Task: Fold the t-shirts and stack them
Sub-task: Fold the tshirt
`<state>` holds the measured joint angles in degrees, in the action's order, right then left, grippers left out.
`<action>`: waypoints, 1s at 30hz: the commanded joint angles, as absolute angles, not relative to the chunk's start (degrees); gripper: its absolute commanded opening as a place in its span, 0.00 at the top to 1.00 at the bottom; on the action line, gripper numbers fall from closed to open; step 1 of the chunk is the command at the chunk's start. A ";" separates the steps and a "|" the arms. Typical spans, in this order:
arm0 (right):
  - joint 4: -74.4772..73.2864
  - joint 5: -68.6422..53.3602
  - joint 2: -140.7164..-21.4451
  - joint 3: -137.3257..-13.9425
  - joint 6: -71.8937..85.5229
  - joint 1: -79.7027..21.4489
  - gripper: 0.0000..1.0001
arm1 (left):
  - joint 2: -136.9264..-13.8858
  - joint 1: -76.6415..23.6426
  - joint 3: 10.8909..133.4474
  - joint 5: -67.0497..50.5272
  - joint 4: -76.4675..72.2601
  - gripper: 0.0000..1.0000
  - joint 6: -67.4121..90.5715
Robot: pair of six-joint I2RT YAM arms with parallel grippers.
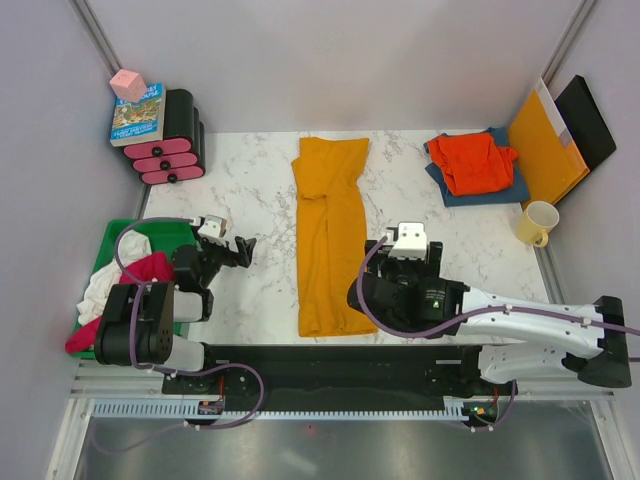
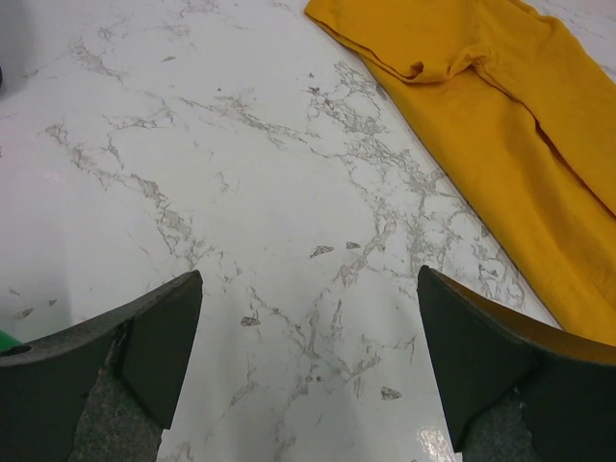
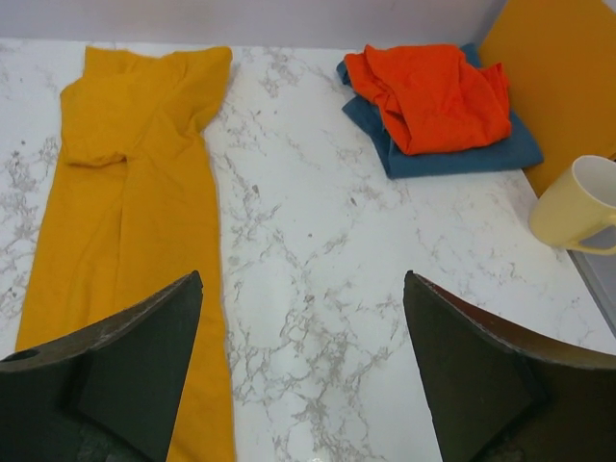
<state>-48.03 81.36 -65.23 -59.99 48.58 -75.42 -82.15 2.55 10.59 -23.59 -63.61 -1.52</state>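
Observation:
The mustard-yellow t-shirt (image 1: 328, 232) lies folded into a long strip down the middle of the marble table; it also shows in the left wrist view (image 2: 500, 125) and the right wrist view (image 3: 135, 202). The red-orange t-shirt (image 1: 478, 162) lies crumpled on the folded dark blue t-shirt (image 1: 468, 192) at the back right, also in the right wrist view (image 3: 433, 96). Magenta (image 1: 150, 268) and white (image 1: 97, 292) t-shirts lie in the green bin. My left gripper (image 1: 238, 250) is open and empty left of the strip. My right gripper (image 1: 408, 240) is open and empty just right of it.
A green bin (image 1: 112, 240) stands at the left edge. A stiff orange-yellow folder (image 1: 545, 148) and a black board lean at the back right, with a cream mug (image 1: 538, 222) in front. A black-and-pink drawer unit (image 1: 172, 140) with a book and pink block stands back left.

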 commanded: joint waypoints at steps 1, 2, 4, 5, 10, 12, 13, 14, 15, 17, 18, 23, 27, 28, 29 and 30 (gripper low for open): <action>-47.63 72.19 -68.20 -62.13 47.55 -75.15 0.07 | -82.18 2.72 11.43 -22.41 -67.41 0.00 -3.25; -48.33 71.11 -68.38 -63.53 47.72 -75.15 0.07 | -82.18 2.64 11.43 -22.59 -67.41 0.00 -3.25; -50.35 69.97 -67.51 -64.25 49.04 -75.15 0.07 | -82.18 2.64 11.43 -22.50 -67.41 0.00 -3.16; -50.54 69.26 -66.80 -63.64 49.13 -75.15 0.07 | -82.18 2.64 11.43 -22.50 -67.41 0.00 -3.16; -50.71 68.12 -58.81 -60.03 48.87 -75.06 0.06 | -82.18 2.72 11.43 -22.59 -67.41 0.00 -3.25; -50.98 67.85 -55.39 -57.67 49.48 -75.06 0.05 | -82.97 4.12 11.78 -23.63 -68.02 0.00 -1.68; -50.89 67.94 -54.41 -55.39 49.74 -75.15 0.05 | -82.71 4.13 11.95 -21.38 -67.07 0.00 -1.32; -50.89 67.94 -53.62 -54.59 50.01 -75.06 0.05 | -82.27 3.26 12.30 -20.57 -65.93 0.00 -1.75; -50.89 67.68 -52.74 -54.06 50.01 -75.15 0.05 | -81.57 1.69 12.13 -18.83 -65.92 0.00 -2.80; -51.32 67.06 -52.47 -53.79 49.57 -75.15 0.05 | -79.03 -5.75 9.59 -5.87 -67.92 0.00 -5.27; -51.59 66.71 -52.56 -53.88 49.57 -75.15 0.05 | -74.66 -8.41 9.41 1.07 -66.81 0.00 -5.80; -51.86 67.59 -54.40 -54.31 48.78 -75.15 0.04 | -66.97 -19.75 33.27 19.83 -15.97 0.00 3.27; -51.24 68.73 -57.91 -55.37 47.64 -75.06 0.03 | -70.48 -23.81 52.17 12.47 17.19 0.00 19.23; -51.07 68.99 -58.27 -55.46 47.72 -75.15 0.03 | -69.79 -25.73 52.12 8.30 18.53 0.00 21.86; -50.11 68.99 -58.88 -55.46 47.55 -75.06 0.03 | -68.57 -26.10 51.08 2.87 18.89 0.00 26.15; -49.49 68.73 -58.97 -55.28 47.29 -75.06 0.02 | -64.20 -25.76 46.54 2.12 18.90 0.00 39.85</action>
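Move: The yellow t-shirt, folded into a long strip, has its middle about 20 cm right and 8 cm ahead of the left hand, some 7 cm lower; the green bin stands 22 cm left and 6 back, the drawer box 22 left and 25 ahead. From the high right hand the t-shirt is 16 cm left, 21 ahead and 25 below; the folded stack is 23 right and 39 ahead. After a short wait low over the bare table, the empty left hand swings up about 13 cm and some 8 cm right, with a little forward, closing sideways on the t-shirt's left edge, its wide-open fingers turning counter-clockwise and tipping slightly down. The right hand, also open and empty beyond the strip's right side, dips left, swings back right with a slight draw towards its base, then sinks to finish about 4 cm lower, fingers tipped some 10 degrees further down. ##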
